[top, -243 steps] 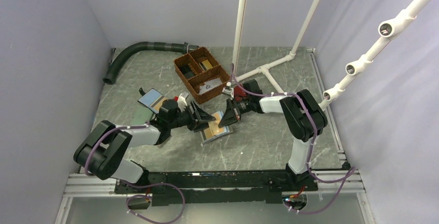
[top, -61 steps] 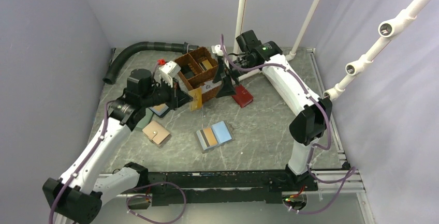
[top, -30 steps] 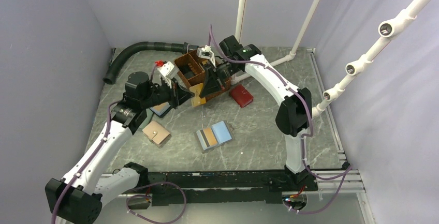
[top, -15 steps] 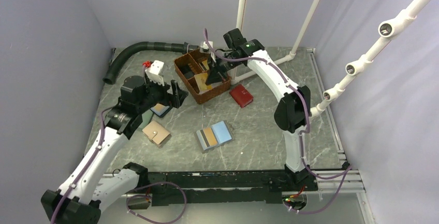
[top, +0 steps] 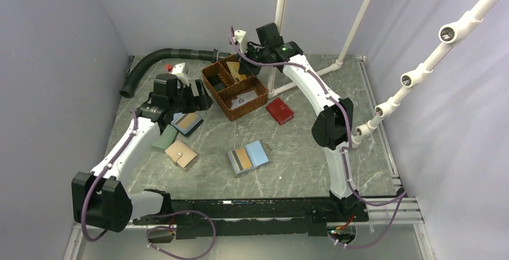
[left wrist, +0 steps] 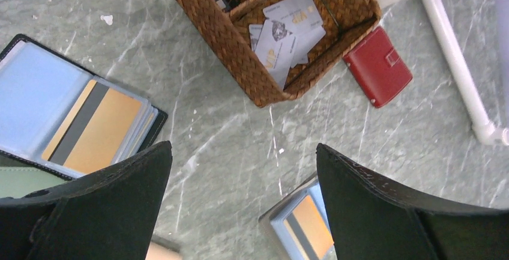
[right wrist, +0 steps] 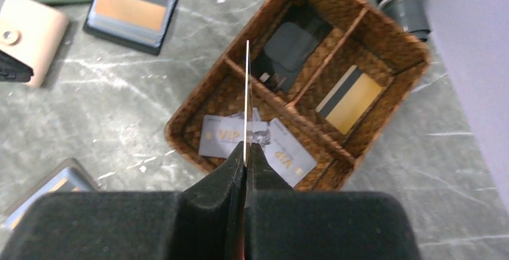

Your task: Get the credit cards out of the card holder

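The card holder [top: 249,158] lies open on the table's middle, light blue inside with a gold card in one half; its corner shows in the left wrist view [left wrist: 276,225]. My right gripper [right wrist: 246,149] is shut on a thin card [right wrist: 246,92], seen edge-on, held upright above the wicker basket [right wrist: 228,56]. Grey credit cards [right wrist: 219,135] lie in the basket's near compartment [left wrist: 288,26]. My left gripper [left wrist: 243,146] is open with nothing between its fingers, hovering over bare table left of the basket [top: 201,98].
A blue wallet with a tan panel [left wrist: 78,122] lies open at the left, beside a green wallet [top: 163,140] and a tan wallet [top: 181,154]. A red wallet [top: 280,110] sits right of the basket. White pipes [top: 312,80] and a black hose [top: 150,62] run along the back.
My left gripper let go of the gold card, opened and drew back to the left. My right gripper took the card and carried it up and back over the basket.
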`<state>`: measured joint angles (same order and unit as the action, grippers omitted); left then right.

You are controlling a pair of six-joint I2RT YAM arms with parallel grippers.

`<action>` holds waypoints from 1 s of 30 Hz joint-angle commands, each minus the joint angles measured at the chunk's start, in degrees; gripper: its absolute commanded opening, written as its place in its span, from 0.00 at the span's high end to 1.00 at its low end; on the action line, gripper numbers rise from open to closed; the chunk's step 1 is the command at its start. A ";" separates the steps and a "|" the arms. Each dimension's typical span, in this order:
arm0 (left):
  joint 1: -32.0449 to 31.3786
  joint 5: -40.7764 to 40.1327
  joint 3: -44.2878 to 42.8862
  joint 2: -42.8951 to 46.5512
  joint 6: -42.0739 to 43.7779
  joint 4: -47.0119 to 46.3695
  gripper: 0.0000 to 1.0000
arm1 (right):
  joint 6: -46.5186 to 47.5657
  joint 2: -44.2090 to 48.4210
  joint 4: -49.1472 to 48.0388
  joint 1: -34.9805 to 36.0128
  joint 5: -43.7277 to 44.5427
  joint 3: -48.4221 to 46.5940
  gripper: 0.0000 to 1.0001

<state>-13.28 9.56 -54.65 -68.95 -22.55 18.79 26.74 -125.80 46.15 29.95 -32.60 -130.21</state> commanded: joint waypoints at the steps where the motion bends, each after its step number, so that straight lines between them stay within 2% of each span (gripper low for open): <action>1: 1.81 1.78 -4.47 -2.87 -5.80 -0.97 0.05 | -4.40 -0.03 -8.93 0.57 6.99 -1.23 1.00; 8: 4.49 5.71 -4.47 -7.09 -12.28 -3.36 0.06 | -8.23 -0.38 -17.80 1.78 14.46 1.13 1.00; 20: 6.25 8.37 -5.79 -10.34 -14.83 -2.92 0.06 | -15.98 -4.30 -22.88 2.86 27.91 2.84 1.00; 30: 6.42 10.51 -4.35 -8.49 -14.81 -1.43 0.07 | -18.87 -8.59 -27.47 3.15 31.46 2.80 1.00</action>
<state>-7.18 18.26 -58.02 -79.35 -37.17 17.15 10.55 -133.45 23.03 32.73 -3.86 -125.93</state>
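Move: From the right hand, which already grips a gold card, the basket's gold-card compartment lies about 15 cm ahead, 4 cm left and 20 cm down. The black-card compartment is roughly 12 cm ahead and 12 cm left, the silver-card compartment some 5 cm ahead and 3 cm left; the red card holder sits about 2 cm ahead and 12 cm right. From the empty left hand the gold-card compartment is around 24 cm ahead and 12 cm right. Carry the gold card forward about 9 cm with the right gripper, over the basket towards the gold-card compartment, rising slightly at first and then sinking some 7 cm, while turning the hand about 30 degrees clockwise; keep the fingers shut on the card. Meanwhile ease the open left gripper about 3 cm forward and slightly down beside the basket, tipping it downward and rolling its left side low. ##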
